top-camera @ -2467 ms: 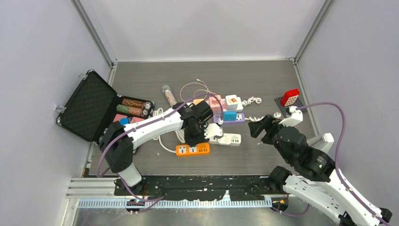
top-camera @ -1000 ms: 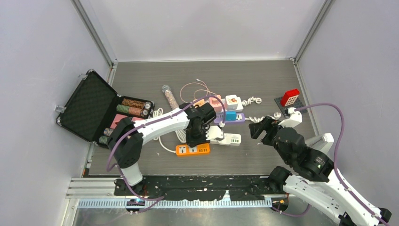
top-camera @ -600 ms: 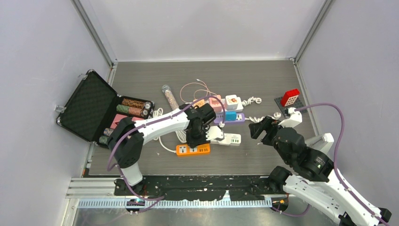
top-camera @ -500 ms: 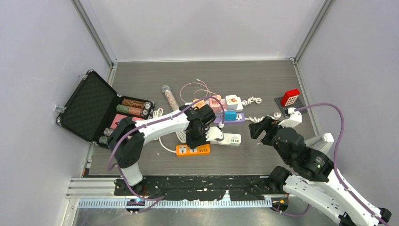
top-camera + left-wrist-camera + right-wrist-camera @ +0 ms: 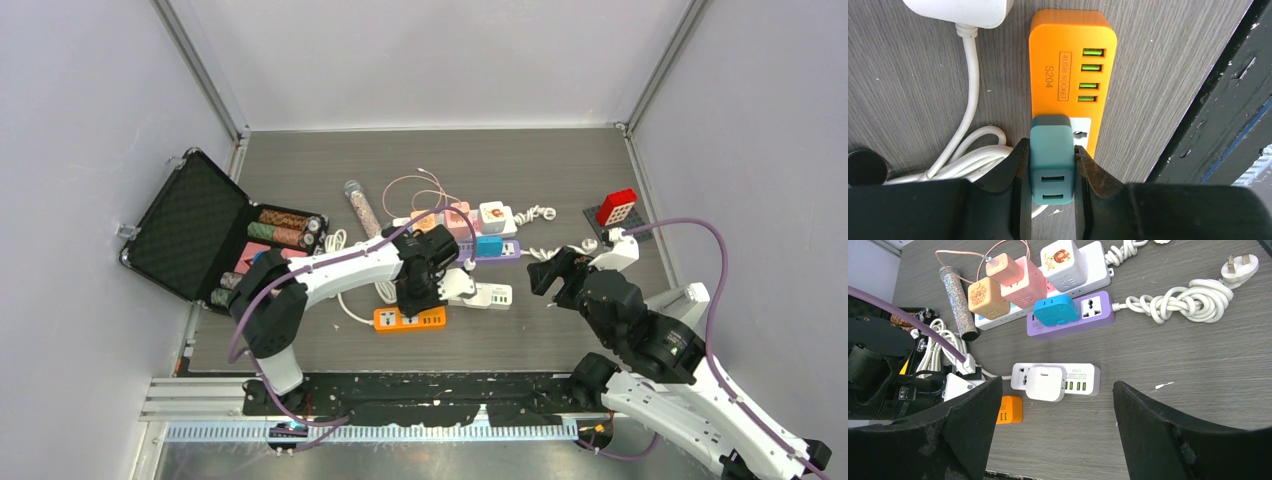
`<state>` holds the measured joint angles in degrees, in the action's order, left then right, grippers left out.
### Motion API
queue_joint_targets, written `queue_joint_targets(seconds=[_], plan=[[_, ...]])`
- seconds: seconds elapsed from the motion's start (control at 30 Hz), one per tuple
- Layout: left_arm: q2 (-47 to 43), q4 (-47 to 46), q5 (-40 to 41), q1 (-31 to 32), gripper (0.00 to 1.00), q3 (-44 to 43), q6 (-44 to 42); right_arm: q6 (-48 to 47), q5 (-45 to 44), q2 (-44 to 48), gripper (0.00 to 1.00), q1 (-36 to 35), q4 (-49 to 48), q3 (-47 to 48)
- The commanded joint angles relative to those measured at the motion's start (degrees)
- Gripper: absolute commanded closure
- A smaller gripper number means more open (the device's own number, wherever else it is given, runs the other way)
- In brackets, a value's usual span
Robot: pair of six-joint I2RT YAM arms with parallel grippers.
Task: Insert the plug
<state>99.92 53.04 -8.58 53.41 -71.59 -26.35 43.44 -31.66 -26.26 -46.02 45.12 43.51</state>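
Observation:
A teal plug [image 5: 1050, 150] with two USB slots on its near face is pinched between the black fingers of my left gripper [image 5: 1050, 148], which is shut on it. It stands over the white socket face [image 5: 1084, 134] at the near end of the orange power strip [image 5: 1070, 65]. Its prongs are hidden, so I cannot tell how deep it sits. From above, the left gripper [image 5: 420, 285] hangs just over the orange strip [image 5: 412, 319]. My right gripper [image 5: 1057, 385] is open and empty, held above the table to the right [image 5: 553, 272].
A white strip with a white adapter [image 5: 1044, 383] lies beside the orange one. Behind are a purple strip [image 5: 1095, 310] with a blue plug and a long white strip [image 5: 1093, 262] carrying several adapters. A coiled white cable [image 5: 1188, 302], open black case [image 5: 190, 225] and red brick [image 5: 617, 206] surround them.
The left arm has shifted its elbow and wrist a little while holding the teal plug over the orange strip. The right arm has barely moved.

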Motion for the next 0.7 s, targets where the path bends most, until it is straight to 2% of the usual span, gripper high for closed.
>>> queue_joint_targets(seconds=[0.0, 0.07, 0.1, 0.13, 0.17, 0.4, 0.53, 0.67], plan=[[1.1, -2.6, 2.7, 0.2, 0.82, 3.0, 2.0, 0.5, -0.8, 0.0, 0.14, 0.1, -1.2, 0.7], [-0.6, -3.7, 3.5, 0.2, 0.62, 2.7, 1.7, 0.4, -0.5, 0.1, 0.14, 0.1, -1.2, 0.8], [-1.5, -4.4, 3.8, 0.2, 0.46, 2.6, 1.6, 0.4, -0.3, 0.1, 0.14, 0.1, -1.2, 0.9], [-2.4, -5.3, 4.4, 0.1, 0.08, 2.4, 1.5, 0.4, -0.2, 0.2, 0.14, 0.1, -1.2, 0.9], [-3.1, -5.9, 4.6, 0.1, 0.01, 2.1, 1.3, 0.3, -0.1, 0.2, 0.13, 0.1, -1.1, 1.1], [-8.6, -6.3, 5.9, 0.1, 0.00, -0.7, 1.6, 0.5, 0.5, 0.9, 0.13, 0.1, -0.4, 1.9], [-13.3, -5.9, 6.3, 0.2, 0.01, 0.5, 2.2, 0.2, 0.7, 1.5, 0.13, 0.1, -0.2, 2.1], [-20.2, -8.2, 10.7, -0.1, 0.00, 2.7, 8.7, -1.4, 0.0, 1.1, 0.12, 0.1, 0.8, 3.5]])
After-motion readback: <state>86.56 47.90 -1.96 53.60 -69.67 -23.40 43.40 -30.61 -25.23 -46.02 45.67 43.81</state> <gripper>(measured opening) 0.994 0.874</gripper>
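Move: The left gripper is still on the teal plug, which stands in the orange power strip; the plug's middle is at the finger pads. The strip's own middle is 1 to 2 cm to the right and about 3 cm below; the white power strip lies roughly 13 cm right and 4 cm ahead, the white cable coil some 6 cm ahead and 5 cm left. From the right hand the plug is about 23 cm left, roughly level forward, some 18 cm lower. Open the left gripper wide so both fingers come free of the teal plug's sides, staying almost in place while they spread. Then lift away from the orange strip, slowly at first and then faster, about 6 cm up with a drift of some 2 cm forward, letting the fingers swing forward and a little to the right as you rise. ##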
